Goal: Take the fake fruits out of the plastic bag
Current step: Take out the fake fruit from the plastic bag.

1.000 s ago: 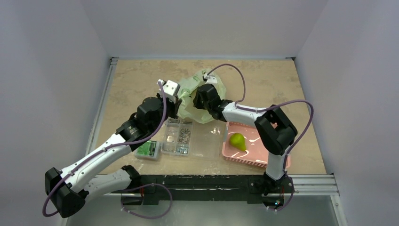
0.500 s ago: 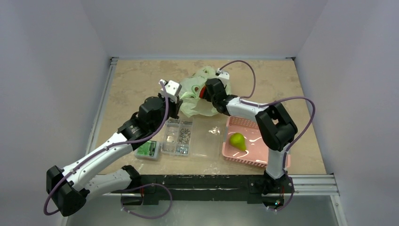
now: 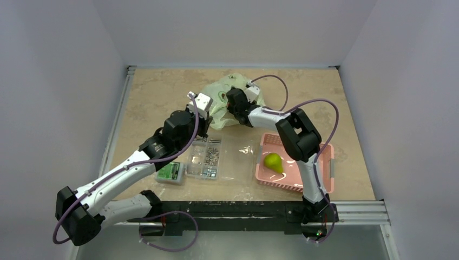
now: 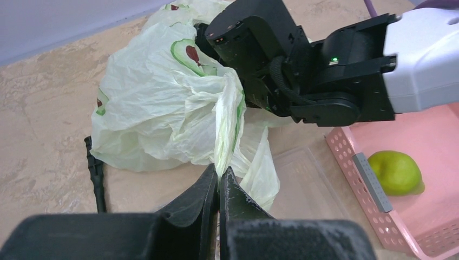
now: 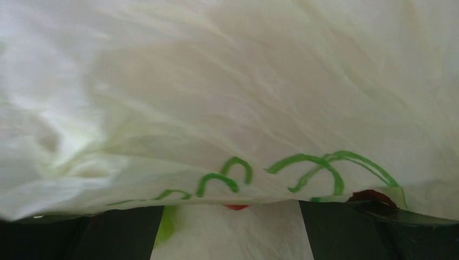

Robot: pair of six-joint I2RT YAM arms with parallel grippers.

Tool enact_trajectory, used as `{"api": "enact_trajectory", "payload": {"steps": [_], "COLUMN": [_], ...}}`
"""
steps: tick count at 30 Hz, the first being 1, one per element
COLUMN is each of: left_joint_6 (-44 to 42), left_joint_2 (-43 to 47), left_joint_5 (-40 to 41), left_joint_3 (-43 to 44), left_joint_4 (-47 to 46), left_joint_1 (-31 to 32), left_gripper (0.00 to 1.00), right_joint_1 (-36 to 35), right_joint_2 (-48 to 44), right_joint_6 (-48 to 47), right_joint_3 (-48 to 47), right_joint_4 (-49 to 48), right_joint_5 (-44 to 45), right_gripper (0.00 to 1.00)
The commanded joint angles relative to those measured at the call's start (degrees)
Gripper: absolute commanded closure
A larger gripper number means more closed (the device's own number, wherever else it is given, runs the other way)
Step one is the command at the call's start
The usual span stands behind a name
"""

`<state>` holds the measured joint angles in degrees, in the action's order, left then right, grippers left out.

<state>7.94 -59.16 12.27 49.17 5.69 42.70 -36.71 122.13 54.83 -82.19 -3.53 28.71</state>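
The pale yellow-green plastic bag (image 3: 221,103) lies crumpled at the table's middle back. My left gripper (image 4: 219,174) is shut on a twisted strip of the plastic bag (image 4: 157,103) and holds it taut. My right gripper (image 3: 236,101) is pushed into the bag from the right. In the right wrist view its dark fingers (image 5: 81,238) stand wide apart, open, with bag film (image 5: 227,97) draped over them. A red spot (image 5: 236,206) and a green blur (image 5: 166,225) show through the film. One fake fruit, a green pear (image 3: 273,161), lies in the pink basket (image 3: 295,187).
A clear compartmented box (image 3: 205,157) with small parts and a small green box (image 3: 170,171) sit in front of the bag, beside the left arm. A thin black strip (image 4: 96,172) lies on the table left of the bag. The basket stands at front right.
My right gripper has opened wide and moved back and left, deeper into the bag. The bag bunched up and shifted toward the back. My left gripper stayed shut on the bag.
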Motion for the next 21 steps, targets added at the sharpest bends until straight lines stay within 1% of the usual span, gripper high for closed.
{"api": "enact_trajectory", "payload": {"steps": [1,3,6,8,11,17,21], "left_joint_6": [0.98,1.10,1.11,0.96,0.80,0.60,0.49], "left_joint_2": [0.26,0.29,0.33,0.37,0.67,0.86,0.88], "left_joint_5": [-1.30,-1.46,-1.55,-1.44,-0.94,-0.85,-0.73], "left_joint_3": [2.33,2.31,2.38,2.38,2.30,2.34,2.49], "left_joint_4": [-0.95,-1.01,-0.95,-0.90,-0.86,-0.93,-1.00], "left_joint_1": [-0.33,-0.33,-0.32,-0.33,-0.33,-0.33,-0.33], "left_gripper": [1.00,1.00,1.00,1.00,1.00,1.00,1.00], "right_joint_1": [0.27,0.48,0.86,0.99,0.95,1.08,0.98], "right_joint_2": [3.24,5.30,7.63,8.84,8.46,4.62,1.35], "right_joint_6": [8.01,9.22,10.35,10.89,10.29,7.83,3.89], "right_joint_3": [-5.99,-8.18,-10.41,-11.37,-10.29,-6.20,-4.07], "right_joint_4": [2.46,3.38,3.44,5.10,3.86,0.42,-0.24], "right_joint_5": [4.06,4.20,3.32,3.35,2.77,3.32,2.83], "right_gripper": [0.13,0.14,0.22,0.28,0.41,0.71,0.84]}}
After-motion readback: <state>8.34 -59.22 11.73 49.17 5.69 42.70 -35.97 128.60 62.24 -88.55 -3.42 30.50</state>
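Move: Just in front of the right hand's wide-open fingers inside the bag, a red fruit shows as a sliver, about 4 cm ahead, 1 cm left and 2 cm lower. A green fruit is some 3 cm ahead and 4 cm left, about 2 cm down; the bag rim pinched by the left gripper is roughly 17 cm back, 11 cm left and 20 cm higher. From the left hand, the red fruit lies about 21 cm ahead, 10 cm right and 22 cm below. Forward and deeper into the bag goes the right hand, about 3 cm, edging left and down by a centimetre or so with a slight roll and clockwise turn. Its fingers then close from wide open to roughly a third, stopping against something hidden under the plastic, seemingly the red fruit, as the hand eases back slightly. The left gripper keeps its pinch on the rim, holding still. ##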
